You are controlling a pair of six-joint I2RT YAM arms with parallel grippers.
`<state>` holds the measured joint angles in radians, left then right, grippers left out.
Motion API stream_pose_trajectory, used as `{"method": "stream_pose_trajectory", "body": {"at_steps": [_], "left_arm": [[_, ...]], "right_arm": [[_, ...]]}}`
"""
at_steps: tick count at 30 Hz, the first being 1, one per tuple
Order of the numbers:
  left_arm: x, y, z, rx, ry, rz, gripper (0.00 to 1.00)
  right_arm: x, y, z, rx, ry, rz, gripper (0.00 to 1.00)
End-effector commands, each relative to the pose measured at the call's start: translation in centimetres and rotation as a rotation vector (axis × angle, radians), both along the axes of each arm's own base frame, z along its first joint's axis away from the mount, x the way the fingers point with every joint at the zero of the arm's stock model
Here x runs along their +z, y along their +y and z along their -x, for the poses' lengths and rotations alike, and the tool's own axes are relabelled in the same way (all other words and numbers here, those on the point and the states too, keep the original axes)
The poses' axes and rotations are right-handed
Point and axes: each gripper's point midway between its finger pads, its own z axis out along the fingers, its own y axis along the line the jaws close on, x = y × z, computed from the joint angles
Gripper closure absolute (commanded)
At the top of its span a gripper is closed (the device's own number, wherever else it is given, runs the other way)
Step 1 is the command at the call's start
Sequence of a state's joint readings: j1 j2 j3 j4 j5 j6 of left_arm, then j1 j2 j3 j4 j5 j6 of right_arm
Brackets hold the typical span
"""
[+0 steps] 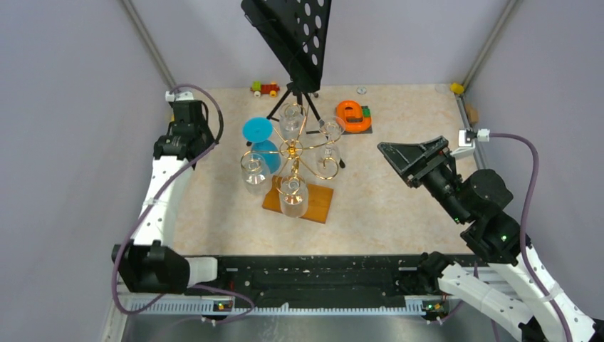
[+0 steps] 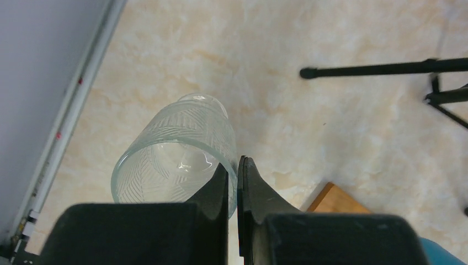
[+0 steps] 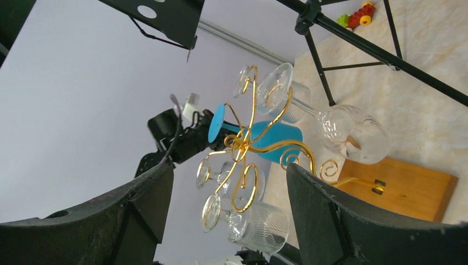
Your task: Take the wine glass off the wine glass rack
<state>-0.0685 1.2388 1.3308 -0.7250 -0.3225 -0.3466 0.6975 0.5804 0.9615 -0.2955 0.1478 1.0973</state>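
Note:
The gold wire wine glass rack (image 1: 293,151) stands mid-table on its orange-brown wooden base (image 1: 318,206). Several clear wine glasses hang upside down from its scroll arms, one at the front (image 1: 293,197), one at the left (image 1: 254,171). A blue glass (image 1: 261,140) hangs at its back left. My right gripper (image 1: 396,164) is open to the right of the rack, apart from it. In the right wrist view the rack (image 3: 246,144) and an etched glass (image 3: 264,225) show between the open fingers (image 3: 144,205). My left gripper (image 2: 238,165) is shut on the rim of an etched glass (image 2: 176,146) and holds it.
A black perforated music stand (image 1: 288,35) on a tripod (image 1: 286,100) rises behind the rack; one leg (image 2: 381,69) lies across the table. An orange object (image 1: 352,114), a small toy train (image 1: 265,88) and a yellow piece (image 1: 456,88) sit along the back. Grey walls enclose three sides.

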Motion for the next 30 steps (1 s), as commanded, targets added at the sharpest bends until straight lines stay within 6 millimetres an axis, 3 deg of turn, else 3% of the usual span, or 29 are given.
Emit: {"method": "stream_pose_trajectory", "body": {"at_steps": [1,9,18,22,27,30], "left_arm": [[-2.2,0.9,-1.8,-0.029,-0.012,0.140,1.00],[-7.8,1.8,-2.4,-0.077,0.135,0.209,1.00],[-10.9,5.2,-3.3,0.036,0.277,0.180,1.00],[-13.3,5.1,-3.2,0.045,0.336,0.200,1.00],[-14.5,5.2,-3.3,0.057,0.360,0.209,1.00],[-14.7,5.3,-3.4,0.071,0.364,0.214,0.89]], "right_arm": [[-0.3,-0.5,0.8,0.008,-0.014,0.045,0.24],[-0.9,-0.4,1.3,0.029,0.024,0.003,0.26],[-3.8,1.2,0.5,0.066,0.119,0.002,0.27],[-4.1,2.0,0.1,0.086,0.147,0.027,0.27],[-4.0,2.6,-0.3,0.094,0.153,0.044,0.27],[-4.1,2.7,-0.4,0.094,0.153,0.056,0.27]]}}
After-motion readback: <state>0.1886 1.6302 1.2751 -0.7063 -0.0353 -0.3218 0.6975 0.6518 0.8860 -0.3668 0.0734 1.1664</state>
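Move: My left hand already holds a glass by its rim. The bare spot for it is about 2 cm ahead, 8 cm left and 26 cm down. The tripod foot is some 14 cm ahead and 6 cm right; the rack's left glass, 8 cm back and 11 cm right, slightly lower. My empty right hand heads for the stemmed glass, about 15 cm ahead, 13 cm left, 15 cm below; the rack hub is 11 cm ahead, 22 cm left. I lower the held glass about 16 cm towards the bare table left of the rack with my left hand, quickly at first, then easing to a stop. It drifts some 4 cm left as its fingers tip about 25 degrees further down, still pinching the rim. My open right hand sinks about 7 cm and edges left towards the stemmed glass, tipping slightly down. ##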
